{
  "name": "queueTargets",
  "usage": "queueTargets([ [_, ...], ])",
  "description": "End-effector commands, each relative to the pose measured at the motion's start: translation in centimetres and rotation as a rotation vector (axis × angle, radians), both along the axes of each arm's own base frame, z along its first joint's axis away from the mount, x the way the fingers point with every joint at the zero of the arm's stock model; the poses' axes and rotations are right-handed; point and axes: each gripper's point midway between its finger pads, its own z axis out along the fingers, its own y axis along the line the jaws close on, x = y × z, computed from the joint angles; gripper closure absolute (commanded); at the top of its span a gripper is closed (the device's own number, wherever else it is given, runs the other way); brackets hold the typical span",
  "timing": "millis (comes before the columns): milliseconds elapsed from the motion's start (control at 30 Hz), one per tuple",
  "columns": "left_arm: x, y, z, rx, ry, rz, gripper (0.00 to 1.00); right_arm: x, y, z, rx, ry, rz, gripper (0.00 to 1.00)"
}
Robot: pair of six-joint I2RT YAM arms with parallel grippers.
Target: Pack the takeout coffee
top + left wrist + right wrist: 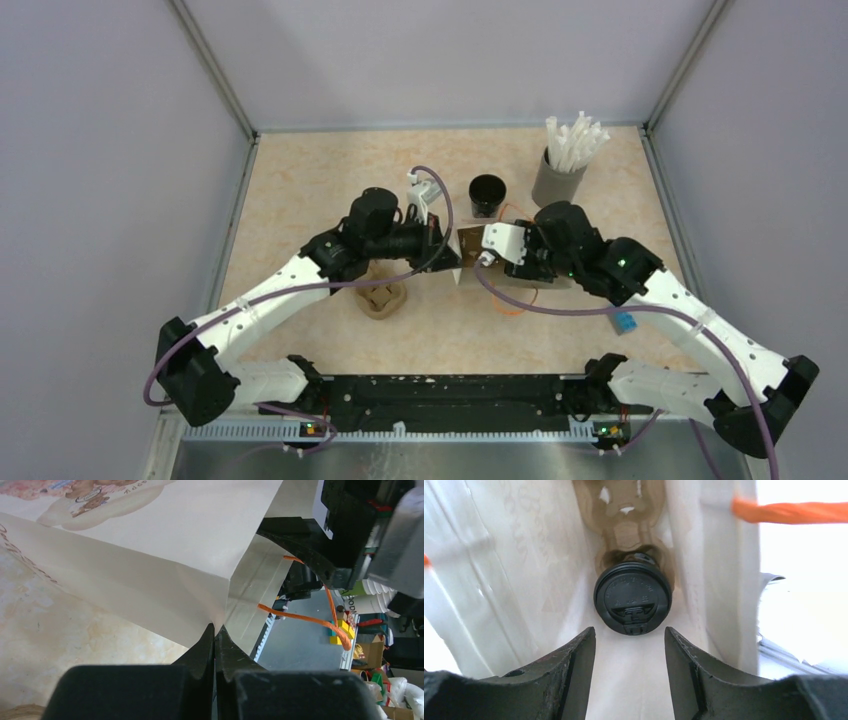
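Observation:
A white paper bag (165, 545) with orange cord handles (794, 511) stands at mid-table (468, 243) between both arms. My left gripper (215, 630) is shut on the bag's edge, pinching a corner fold. The right wrist view looks down into the bag. There a coffee cup with a black lid (632, 597) sits in a brown cardboard carrier (626, 527) at the bottom. My right gripper (629, 630) hangs open just above the lid, its fingers apart and nothing between them.
A second black cup (487, 195) stands behind the bag. A grey holder of white straws (558, 175) is at the back right. A brown cardboard carrier (382, 298) lies left of the bag, under the left arm. A small blue object (624, 322) sits by the right arm.

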Motion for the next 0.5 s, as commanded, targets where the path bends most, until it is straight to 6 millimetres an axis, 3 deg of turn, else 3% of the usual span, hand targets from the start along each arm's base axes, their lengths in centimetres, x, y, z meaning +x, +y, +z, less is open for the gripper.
queueTargets([
  [0, 0.8, -1.0, 3.7, -0.079, -0.025, 0.017, 1.00, -0.3, 1.2, 5.0, 0.164, -0.052, -0.019, 0.49],
  [467, 2.4, -0.8, 4.3, -0.066, 0.119, 0.121, 1.00, 0.7, 1.1, 14.6, 0.552, -0.241, -0.196, 0.50],
])
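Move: From the open right hand, still in the bag's mouth, the bag's middle lies about 5 cm ahead, 6 left and 8 below; inside it the lidded coffee cup sits some 7 cm ahead, 3 left and 11 below. Outside, the black cup stands about 18 cm ahead, 7 left and 17 below. The closed left hand pinches the left rim, the bag's middle about 5 cm ahead, 9 right and 9 below. The right hand, its fingers staying about half open and empty, draws almost straight up by about 9 cm, away from the lidded cup and out through the bag's mouth, while the wrist rolls its left side up some 20 degrees. Meanwhile the left hand keeps its pinch on the bag's left rim and carries it about 2 cm up and a little forward, tipping slightly forward to bring the mouth back from its lean towards the robot. ##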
